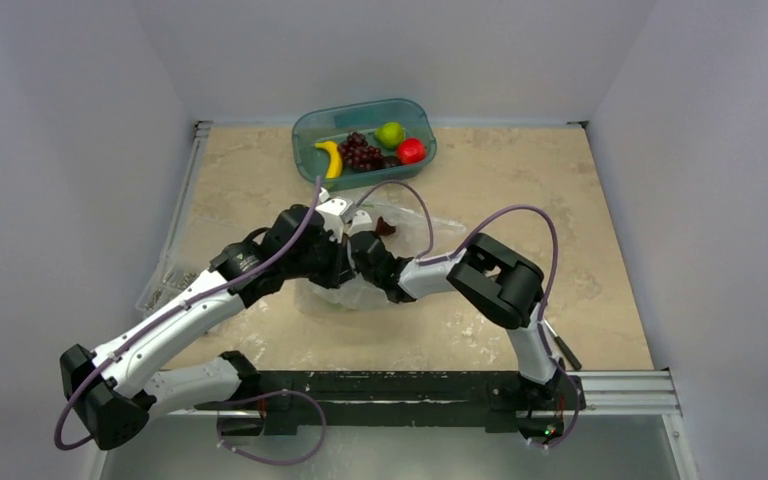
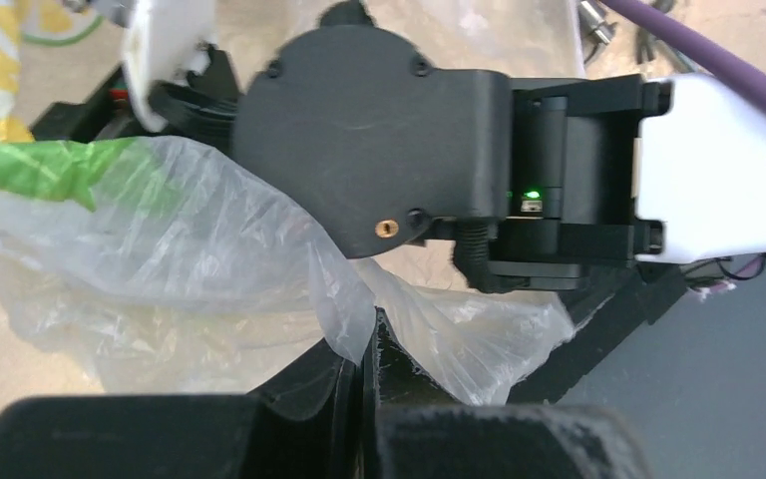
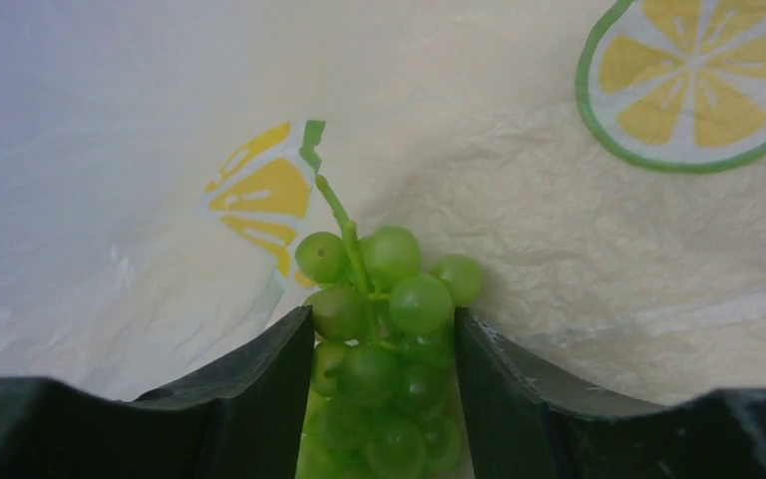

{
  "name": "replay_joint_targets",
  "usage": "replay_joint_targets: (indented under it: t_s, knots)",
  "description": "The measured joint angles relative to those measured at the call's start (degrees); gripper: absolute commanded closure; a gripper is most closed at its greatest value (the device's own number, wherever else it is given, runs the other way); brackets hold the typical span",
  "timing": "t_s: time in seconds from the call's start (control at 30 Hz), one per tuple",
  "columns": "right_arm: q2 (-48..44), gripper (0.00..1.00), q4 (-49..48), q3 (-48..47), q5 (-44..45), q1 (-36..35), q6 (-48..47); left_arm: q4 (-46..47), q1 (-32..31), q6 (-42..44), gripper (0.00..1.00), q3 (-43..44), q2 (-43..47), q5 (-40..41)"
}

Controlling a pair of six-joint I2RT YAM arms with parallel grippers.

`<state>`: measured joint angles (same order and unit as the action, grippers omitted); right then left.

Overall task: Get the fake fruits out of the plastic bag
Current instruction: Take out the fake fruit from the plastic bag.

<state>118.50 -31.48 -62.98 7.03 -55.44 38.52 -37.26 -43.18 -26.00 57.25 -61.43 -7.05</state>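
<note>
In the right wrist view a green grape bunch [image 3: 391, 379] sits between my right gripper's [image 3: 384, 324] fingers, which touch it on both sides. All round it is the plastic bag [image 3: 559, 239], thin and printed with lemon slices. My left gripper [image 2: 367, 344] is shut on a fold of the bag's edge [image 2: 344, 309]. From above, both grippers meet at the crumpled bag [image 1: 345, 297] in the table's middle. The yellow banana [image 1: 330, 158], dark purple grapes [image 1: 360, 152] and round green fruit [image 1: 390, 134] lie in the teal tub [image 1: 305, 128].
A red round fruit [image 1: 411, 151] also lies in the tub at the back. A flat clear box of metal parts [image 1: 167, 283] sits at the table's left edge. The right arm's black wrist [image 2: 379, 140] is close below the left gripper.
</note>
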Motion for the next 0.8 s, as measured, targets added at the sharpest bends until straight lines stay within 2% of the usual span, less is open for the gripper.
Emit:
replay_joint_targets:
  t_s: [0.07,0.2,0.47,0.8]
  knots:
    - [0.1,0.68,-0.5,0.4,0.0,-0.6,0.2,-1.5,0.0,0.0,1.0,-0.3,1.3,1.8]
    - [-0.9,1.0,-2.5,1.8,-0.4,-0.7,1.2,-4.9,0.0,-0.5,1.0,-1.7,4.9,8.1]
    - [-11.8,1.0,-1.8,8.5,-3.0,1.3,1.3,-10.4,2.7,-1.1,1.0,-3.3,7.8,19.1]
    - [-27.6,1.0,1.2,14.4,-3.3,2.3,-0.7,-11.5,7.6,5.9,1.0,-2.3,5.9,26.1]
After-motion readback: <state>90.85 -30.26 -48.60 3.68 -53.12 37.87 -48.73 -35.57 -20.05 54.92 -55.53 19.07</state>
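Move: The green grapes lie between the right hand's open fingers, their middle about 3 cm below and 1 cm to the left. From that hand the dark red fruit is some 5 cm ahead and 11 cm right, the fruit bin about 24 cm ahead and 7 cm right. The left hand still pinches the bag rim; from it the grapes lie roughly 12 cm ahead, 5 cm left and 18 cm below. Right fingers pinch the green grapes, lifting about 13 cm and rightward; left hand draws bag rim 13 cm left. ##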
